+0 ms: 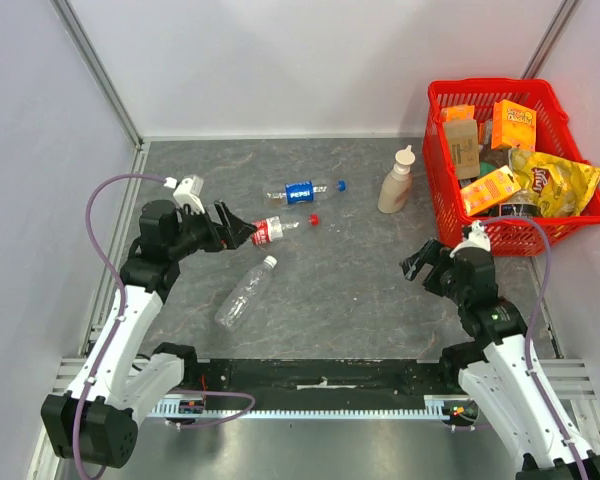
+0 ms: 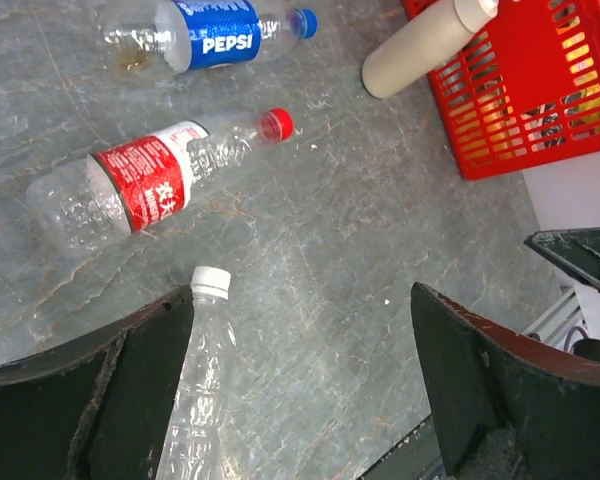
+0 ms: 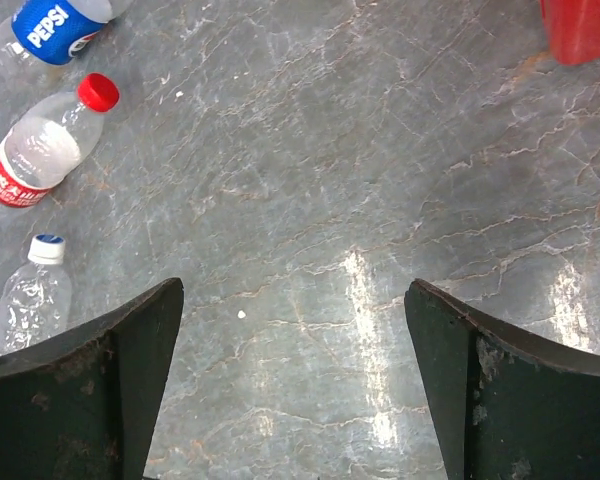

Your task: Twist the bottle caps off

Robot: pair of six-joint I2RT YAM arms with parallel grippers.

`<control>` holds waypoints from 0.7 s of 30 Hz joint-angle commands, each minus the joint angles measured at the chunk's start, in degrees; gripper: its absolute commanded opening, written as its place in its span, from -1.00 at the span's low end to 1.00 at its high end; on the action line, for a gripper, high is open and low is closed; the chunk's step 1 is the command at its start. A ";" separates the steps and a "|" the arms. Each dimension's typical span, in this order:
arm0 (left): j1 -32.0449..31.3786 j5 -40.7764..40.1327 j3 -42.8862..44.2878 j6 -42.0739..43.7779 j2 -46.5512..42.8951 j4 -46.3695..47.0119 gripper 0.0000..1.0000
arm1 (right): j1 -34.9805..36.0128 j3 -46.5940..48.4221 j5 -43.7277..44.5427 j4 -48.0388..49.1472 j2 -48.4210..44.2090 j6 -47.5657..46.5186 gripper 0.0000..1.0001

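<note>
Three clear bottles lie on the grey table, caps on. The Pepsi bottle has a blue cap. The red-label bottle has a red cap. The unlabelled bottle has a white cap. My left gripper is open and empty, held above the table by the red-label bottle's base. In the left wrist view the unlabelled bottle and its white cap lie beside the left finger. My right gripper is open and empty over bare table.
A beige nozzle bottle stands next to a red basket of snack packs at the back right. White walls close the table at the back and sides. A black rail runs along the near edge.
</note>
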 commanded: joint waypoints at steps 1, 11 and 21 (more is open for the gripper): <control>0.23 3.34 1.43 2.47 0.69 -3.93 0.83 | 0.21 6.06 -3.00 -2.69 1.49 -1.66 0.96; 0.32 7.92 5.03 6.69 9.57 -15.00 0.83 | 10.11 14.41 -1.08 5.74 18.00 -4.39 0.96; -0.82 -5.87 12.15 12.05 18.97 -33.81 0.82 | 25.70 32.34 11.76 8.99 40.16 -13.26 0.96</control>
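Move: Behind and below the left hand lies the white-capped clear bottle, its middle about 9 cm back, 2 cm to the left and 18 cm down; from the right hand it is roughly 41 cm left, 5 cm back and 12 cm down. The red-capped bottle lies some 7 cm ahead and 5 cm right of the left hand, 11 cm ahead and 34 cm left of the right. From the right hand, the Pepsi bottle is about 22 cm ahead, 26 cm left. Sinking about 8 cm and easing back some 3 cm, the left hand comes down towards the white-capped bottle, its fingers tipping about 25 degrees farther downward. The right hand sweeps about 14 cm left towards the bottles, also going forward and rising a little while turning counter-clockwise. Both grippers stay open and touch nothing. ##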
